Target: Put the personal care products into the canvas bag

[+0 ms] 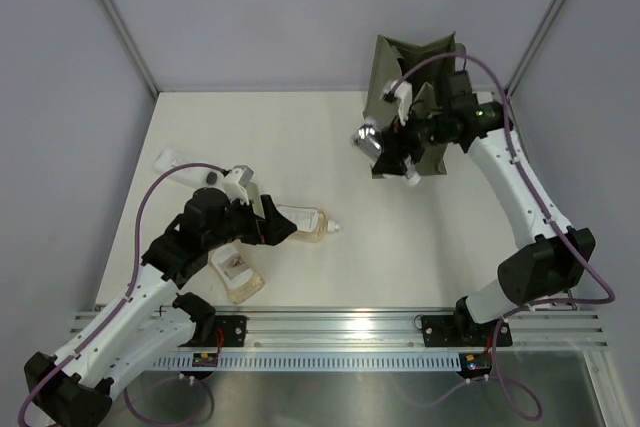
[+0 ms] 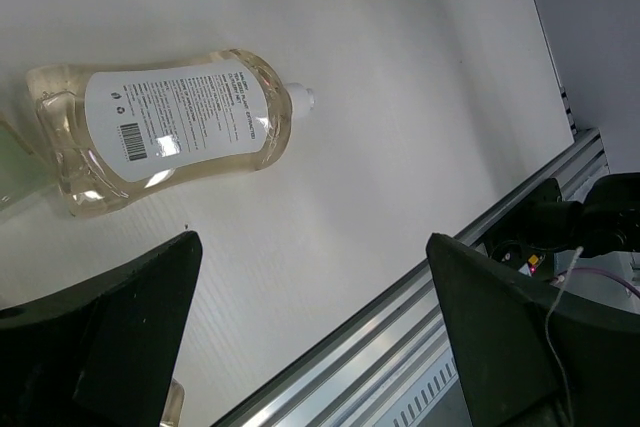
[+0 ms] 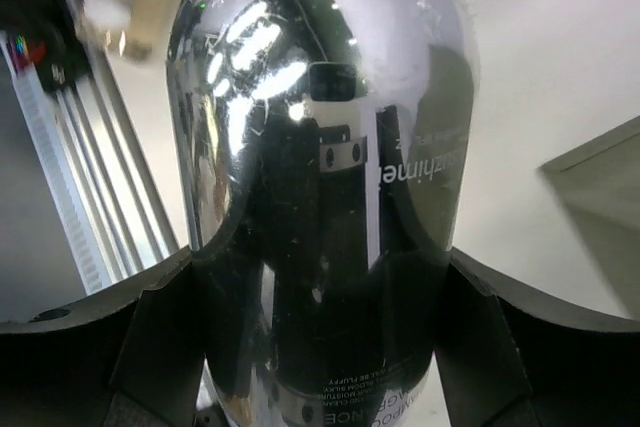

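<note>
My right gripper (image 1: 388, 152) is shut on the silver bottle (image 1: 367, 137) and holds it in the air just in front of the olive-green canvas bag (image 1: 415, 72). In the right wrist view the mirror-bright silver bottle (image 3: 320, 147) fills the gap between my fingers (image 3: 150, 347). My left gripper (image 1: 268, 223) hangs open and empty beside a clear amber-liquid bottle (image 1: 305, 224). The left wrist view shows that bottle (image 2: 170, 127) lying flat, white label up, beyond my wide-apart fingers (image 2: 130, 337). A second amber bottle lies near the table's front edge. A flat white bottle (image 1: 178, 163) lies at the left.
The aluminium rail (image 1: 340, 327) runs along the near edge, with both arm bases on it. White walls close the table's back and sides. A corner of the bag (image 3: 600, 207) shows in the right wrist view.
</note>
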You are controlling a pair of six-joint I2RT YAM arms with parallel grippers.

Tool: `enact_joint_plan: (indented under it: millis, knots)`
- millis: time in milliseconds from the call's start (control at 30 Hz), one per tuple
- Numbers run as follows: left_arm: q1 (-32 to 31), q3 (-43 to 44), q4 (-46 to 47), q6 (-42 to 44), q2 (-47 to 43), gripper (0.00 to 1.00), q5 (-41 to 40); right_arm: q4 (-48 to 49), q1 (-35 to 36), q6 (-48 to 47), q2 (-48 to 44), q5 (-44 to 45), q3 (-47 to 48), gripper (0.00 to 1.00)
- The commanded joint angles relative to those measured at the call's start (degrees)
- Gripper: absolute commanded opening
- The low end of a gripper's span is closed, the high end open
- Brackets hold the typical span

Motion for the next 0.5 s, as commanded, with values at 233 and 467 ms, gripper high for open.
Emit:
enact_joint_plan:
  millis: [233,467]
  knots:
    - [0.20,3.50,-0.09,-3.05,0.75,0.99,1.08,19.31,-13.83,23.24,15.71,6.34,38.25,0.00]
    - [0.20,2.79,2.10,-4.99,0.66,0.99,0.38,34.18,-13.83,20.19,25.28,25.92,42.40,0.00]
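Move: The right hand already grips the silver bottle. The bag's open mouth lies about 19 cm ahead of this hand, 10 cm to its right and roughly level with it. The amber bottle lies some 18 cm to the hand's left, 2 cm nearer the base and 22 cm below; the green bottle is about 12 cm left of the amber one and 6 cm farther out. From the left hand, the mouth is some 30 cm ahead, 31 cm right and 6 cm higher. Swing the right gripper quickly forward about 24 cm to bring the silver bottle over the bag's mouth, climbing some 15 cm early to clear the near rim, drifting right, then sinking a little at the end. Turn the wrist clockwise nearly 40 degrees and tip the fingers up by about 20 on the way. Keep the grip on the bottle. ##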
